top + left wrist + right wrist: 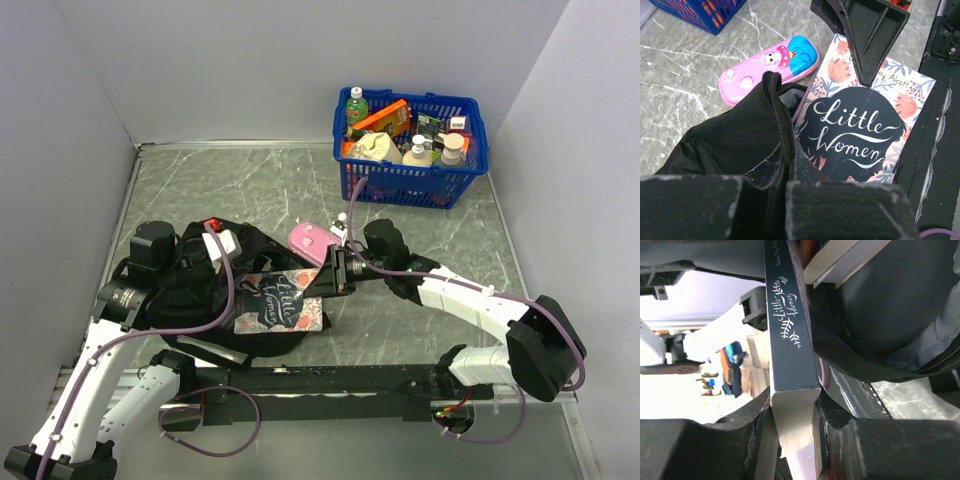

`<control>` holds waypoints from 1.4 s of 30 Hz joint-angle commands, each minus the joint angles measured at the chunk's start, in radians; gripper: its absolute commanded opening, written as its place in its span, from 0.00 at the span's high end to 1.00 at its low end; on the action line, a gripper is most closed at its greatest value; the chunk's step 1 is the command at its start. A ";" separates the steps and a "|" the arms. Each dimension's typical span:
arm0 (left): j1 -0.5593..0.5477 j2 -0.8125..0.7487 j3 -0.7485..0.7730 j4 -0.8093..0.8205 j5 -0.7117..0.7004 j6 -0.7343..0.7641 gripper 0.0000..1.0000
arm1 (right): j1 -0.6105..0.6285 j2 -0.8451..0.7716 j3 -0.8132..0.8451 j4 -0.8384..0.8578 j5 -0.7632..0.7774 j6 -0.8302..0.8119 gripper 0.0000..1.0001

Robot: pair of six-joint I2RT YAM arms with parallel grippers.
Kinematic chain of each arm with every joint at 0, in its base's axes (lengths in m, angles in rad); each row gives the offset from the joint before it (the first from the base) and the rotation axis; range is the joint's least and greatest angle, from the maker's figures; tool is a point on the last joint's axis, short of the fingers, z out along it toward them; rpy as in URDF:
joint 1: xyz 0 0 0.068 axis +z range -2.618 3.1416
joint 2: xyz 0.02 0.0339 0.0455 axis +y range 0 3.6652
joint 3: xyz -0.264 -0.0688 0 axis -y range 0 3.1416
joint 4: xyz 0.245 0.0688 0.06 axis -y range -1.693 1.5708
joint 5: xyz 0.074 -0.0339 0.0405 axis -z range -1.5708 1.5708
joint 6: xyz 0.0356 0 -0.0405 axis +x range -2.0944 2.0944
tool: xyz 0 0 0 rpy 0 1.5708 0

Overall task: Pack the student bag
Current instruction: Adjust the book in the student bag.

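Observation:
The student bag (195, 295) is a black fabric backpack lying at the table's near left. My left gripper (228, 252) is shut on its opening edge, and the pinched black fabric (772, 125) runs up from between the fingers (850, 210). My right gripper (335, 272) is shut on a "Little Women" book (282, 302) and holds it at the bag's mouth. In the right wrist view the book's dark spine (787, 325) stands clamped between the jaws of the right gripper (795, 425), with the bag's grey-lined inside (900, 315) beyond. A pink pencil case (770, 67) lies on the table beside the bag.
A blue plastic basket (465, 180) filled with bottles and packets stands at the far right. The pink pencil case (312, 242) sits just behind the right gripper. Grey walls close in the table on the left, back and right. A black rail (330, 380) runs along the near edge.

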 commanded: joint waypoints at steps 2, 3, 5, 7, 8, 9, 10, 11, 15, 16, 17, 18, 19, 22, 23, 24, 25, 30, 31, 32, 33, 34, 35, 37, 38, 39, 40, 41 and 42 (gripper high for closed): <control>-0.001 -0.009 0.055 0.085 0.043 -0.011 0.99 | 0.001 -0.010 0.006 0.159 0.025 0.014 1.00; -0.001 -0.009 0.055 0.083 0.043 -0.010 0.99 | 0.001 0.001 -0.009 0.239 0.084 0.082 1.00; -0.001 -0.006 0.064 0.080 0.049 -0.013 0.99 | 0.001 0.061 -0.009 0.311 0.131 0.153 1.00; -0.001 -0.004 0.077 0.080 0.056 -0.019 0.99 | 0.007 0.116 0.044 0.303 0.174 0.233 1.00; -0.001 -0.004 0.090 0.081 0.059 -0.025 0.99 | 0.010 0.156 0.056 0.319 0.185 0.267 1.00; -0.001 -0.004 0.096 0.080 0.060 -0.033 0.99 | 0.015 0.167 0.082 0.313 0.198 0.281 1.00; 0.000 -0.003 0.106 0.078 0.060 -0.033 0.99 | 0.021 0.177 0.098 0.284 0.208 0.290 1.00; -0.001 -0.004 0.118 0.071 0.059 -0.031 0.99 | 0.027 0.203 0.112 0.277 0.202 0.296 1.00; -0.003 -0.012 0.127 0.066 0.063 -0.025 0.99 | 0.043 0.195 0.095 0.243 0.255 0.335 1.00; -0.003 -0.007 0.130 0.063 0.066 -0.025 0.99 | 0.043 0.178 0.087 0.243 0.267 0.341 1.00; -0.004 -0.007 0.130 0.060 0.071 -0.028 0.99 | 0.044 0.165 0.086 0.228 0.313 0.351 1.00; -0.004 -0.004 0.130 0.063 0.076 -0.028 0.99 | 0.046 0.155 0.092 0.218 0.332 0.352 1.00; -0.006 -0.006 0.123 0.068 0.076 -0.033 0.99 | 0.049 0.158 0.104 0.211 0.346 0.350 1.00; -0.010 -0.001 0.115 0.094 0.082 -0.051 0.99 | 0.082 0.255 0.242 0.145 0.329 0.315 1.00; -0.012 0.002 0.115 0.095 0.082 -0.057 0.99 | 0.099 0.285 0.321 0.111 0.308 0.293 1.00; -0.012 0.004 0.116 0.101 0.082 -0.057 0.99 | 0.131 0.315 0.360 0.093 0.301 0.286 1.00; -0.014 0.005 0.116 0.104 0.080 -0.060 0.99 | 0.151 0.364 0.394 0.067 0.304 0.275 1.00; -0.018 0.008 0.115 0.098 0.079 -0.054 0.99 | 0.242 0.478 0.537 0.003 0.373 0.215 0.73; -0.020 0.008 0.112 0.098 0.077 -0.054 0.99 | 0.256 0.501 0.544 -0.010 0.393 0.209 0.66; -0.020 0.008 0.112 0.100 0.077 -0.056 0.99 | 0.262 0.509 0.564 -0.039 0.413 0.188 0.57; -0.020 0.007 0.110 0.100 0.076 -0.054 0.99 | 0.265 0.512 0.567 -0.055 0.427 0.174 0.55; -0.020 0.002 0.109 0.097 0.076 -0.054 0.99 | 0.267 0.504 0.567 -0.093 0.471 0.163 0.50; -0.020 0.002 0.106 0.095 0.074 -0.050 0.99 | 0.267 0.492 0.546 -0.095 0.494 0.142 0.47; -0.021 -0.001 0.097 0.095 0.072 -0.047 0.99 | 0.265 0.458 0.520 -0.130 0.554 0.123 0.39; -0.021 -0.001 0.093 0.097 0.072 -0.045 0.99 | 0.265 0.451 0.508 -0.151 0.570 0.100 0.36; -0.021 -0.003 0.092 0.097 0.072 -0.045 0.99 | 0.264 0.443 0.498 -0.164 0.576 0.086 0.36; -0.021 -0.003 0.089 0.098 0.072 -0.045 0.99 | 0.262 0.423 0.485 -0.170 0.580 0.068 0.35; -0.021 -0.003 0.089 0.098 0.071 -0.044 0.99 | 0.264 0.414 0.448 -0.162 0.588 0.060 0.34; -0.021 -0.004 0.089 0.098 0.069 -0.044 0.99 | 0.259 0.403 0.429 -0.162 0.593 0.054 0.34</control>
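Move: The right hand already grips the right end of the Little Women book, whose middle lies about 9 cm to its left, 4 cm back and 3 cm lower. The student bag's mouth is some 14 cm to its left, roughly 1 cm back and 8 cm below; the pink pencil case lies 10 cm ahead, 1 cm right and 14 cm below. From the left hand, still holding the bag's rim, the mouth is about 8 cm right, 4 cm back and 6 cm lower. Keeping its pinch on the Little Women book, the right hand swings it some 5 cm forward and slightly down, then rises a little and pushes left into the bag's mouth, about 13 cm left overall. It then sinks and opens its fingers to let go, having turned a little clockwise. The left hand keeps the rim pinched and raises it about 2 cm. ##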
